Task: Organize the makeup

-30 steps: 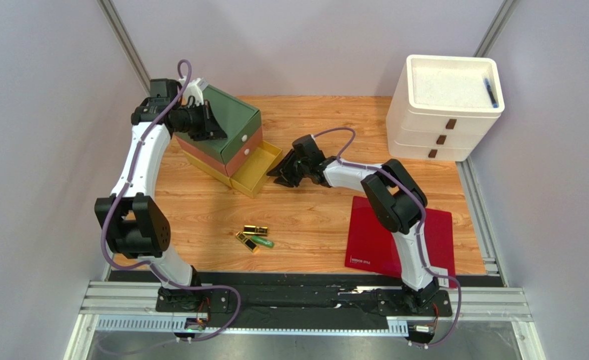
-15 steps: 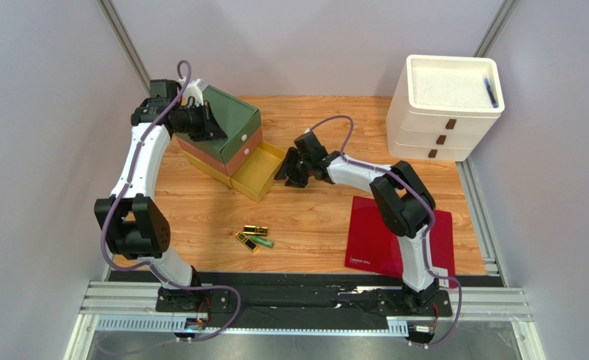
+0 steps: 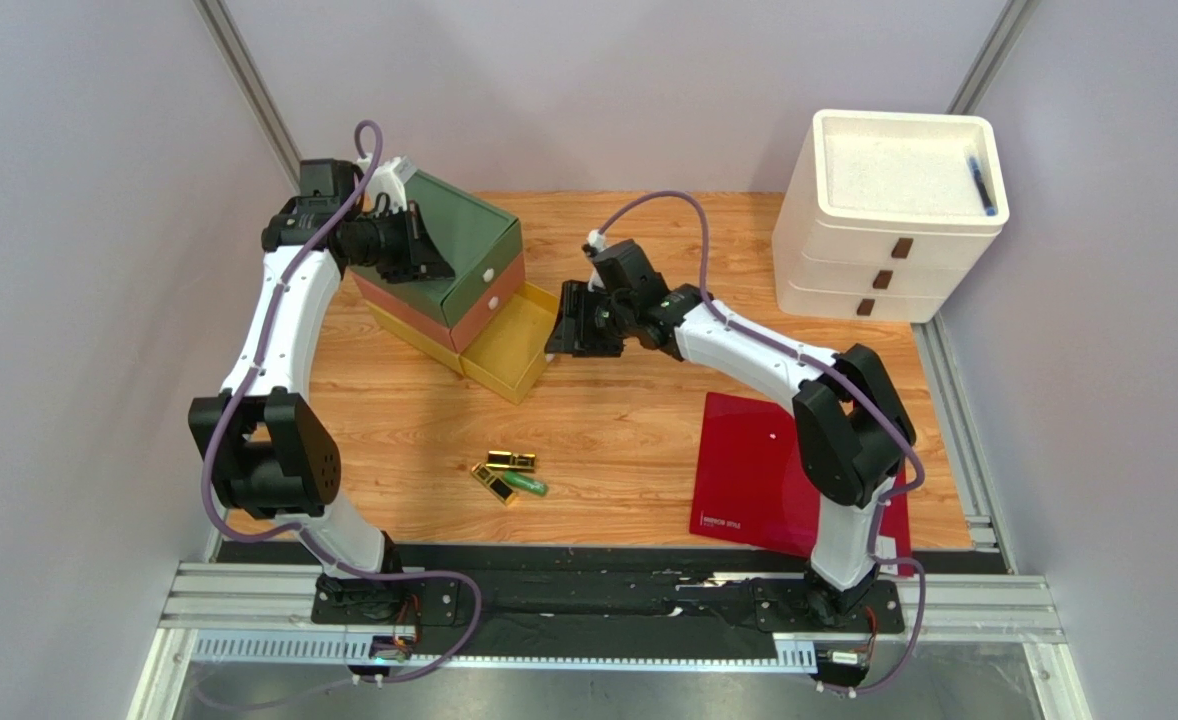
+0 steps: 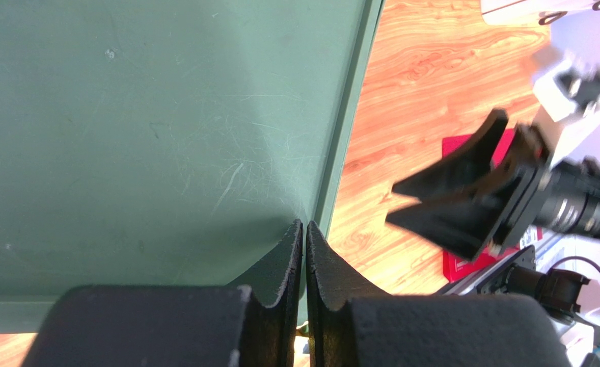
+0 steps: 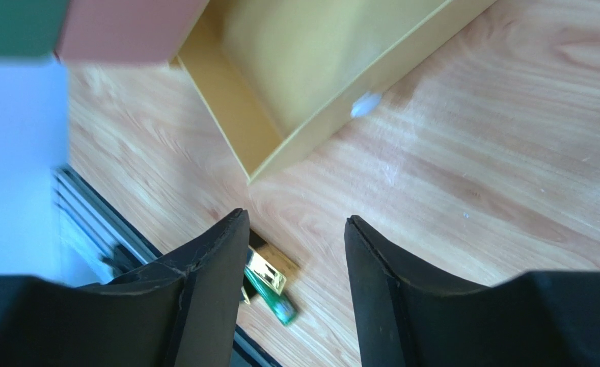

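Note:
The makeup in view is a small cluster near the table's front: two gold lipstick tubes (image 3: 508,462) and a green tube (image 3: 526,485). In the right wrist view a gold tube (image 5: 267,270) and the green tube (image 5: 274,298) lie low between the fingertips, far below them. My right gripper (image 3: 571,329) (image 5: 295,229) hangs open beside the pulled-out yellow drawer (image 3: 517,345) (image 5: 311,84), with nothing between its fingers. My left gripper (image 3: 404,245) (image 4: 304,229) is shut, tips resting on the green top of the drawer box (image 3: 468,233) (image 4: 150,130).
The drawer box has a green top, a salmon middle drawer and the yellow bottom drawer. A white three-drawer unit (image 3: 888,210) with a blue pen on top stands at the back right. A flat red sheet (image 3: 768,465) lies at the front right under the right arm.
My right gripper's jaws have widened and it has risen and shifted slightly back beside the yellow drawer, its arm stretching out. The left arm and the makeup have not moved.

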`<state>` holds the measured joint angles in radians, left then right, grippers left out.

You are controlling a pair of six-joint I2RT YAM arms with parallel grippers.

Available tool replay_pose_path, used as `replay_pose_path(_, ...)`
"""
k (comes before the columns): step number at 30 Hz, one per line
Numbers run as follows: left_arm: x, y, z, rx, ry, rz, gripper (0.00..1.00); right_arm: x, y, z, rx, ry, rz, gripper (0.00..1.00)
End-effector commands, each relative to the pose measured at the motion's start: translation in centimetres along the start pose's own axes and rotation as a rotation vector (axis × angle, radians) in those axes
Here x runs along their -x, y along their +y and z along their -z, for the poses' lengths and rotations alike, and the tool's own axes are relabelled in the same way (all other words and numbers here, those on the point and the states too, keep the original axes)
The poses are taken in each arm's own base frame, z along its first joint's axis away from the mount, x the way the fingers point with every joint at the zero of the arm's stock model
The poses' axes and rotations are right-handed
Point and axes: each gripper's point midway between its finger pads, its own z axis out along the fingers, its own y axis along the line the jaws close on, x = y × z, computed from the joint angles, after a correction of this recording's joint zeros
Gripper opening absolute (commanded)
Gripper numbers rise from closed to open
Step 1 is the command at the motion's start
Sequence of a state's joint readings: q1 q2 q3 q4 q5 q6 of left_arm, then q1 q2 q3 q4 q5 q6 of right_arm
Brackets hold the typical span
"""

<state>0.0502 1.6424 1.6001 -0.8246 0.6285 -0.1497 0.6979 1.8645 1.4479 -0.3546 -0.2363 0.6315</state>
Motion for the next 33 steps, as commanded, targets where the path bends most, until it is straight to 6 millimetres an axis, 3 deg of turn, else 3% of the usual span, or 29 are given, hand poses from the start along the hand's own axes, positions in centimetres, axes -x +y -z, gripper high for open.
replay_pose_path(1,-2.0,1.1,-0.3,0.031,0.061,0.036,0.1,-4.5,2.5,0.9,0.02,0.141,0.28,0.54)
replay_pose_path(8,-2.4,1.2,-0.4,0.031,0.064,0.041,0.1,-12.7,4.3,0.4,0.015,0.338,0.563,0.55)
replay_pose_path(11,-2.6,1.3,-0.4,0.03,0.066,0.043,0.1,-15.2,4.1,-0.2,-0.004,0.388,0.66,0.55)
replay_pose_path(15,-3.1,1.3,-0.4,0.032,0.073,0.045,0.1,-16.9,3.8,-1.1,-0.036,0.414,0.716,0.55)
replay_pose_path(24,-3.5,1.2,-0.6,0.017,0.076,0.052,0.1,-16.5,2.0,-3.5,-0.147,0.371,0.755,0.56)
replay_pose_path(33,-3.4,1.0,-0.5,0.01,0.078,0.047,0.1,-16.3,2.3,-5.6,-0.141,0.358,0.749,0.56)
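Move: The gold lipstick nearest the yellow drawer lies about 14 cm back from the right hand, 7 cm to its left and 12 cm below. The green tube is some 3 cm behind this lipstick and 2 cm right of it; the second gold lipstick is 3 cm behind it and 2 cm left. The open yellow drawer sits about 15 cm ahead of it. From the left hand, the first lipstick is roughly 20 cm back, 11 cm right and 23 cm below. Right hand sweeps back about 15 cm, then sinks 10 cm over the near lipstick, turning counter-clockwise, fingers open. ##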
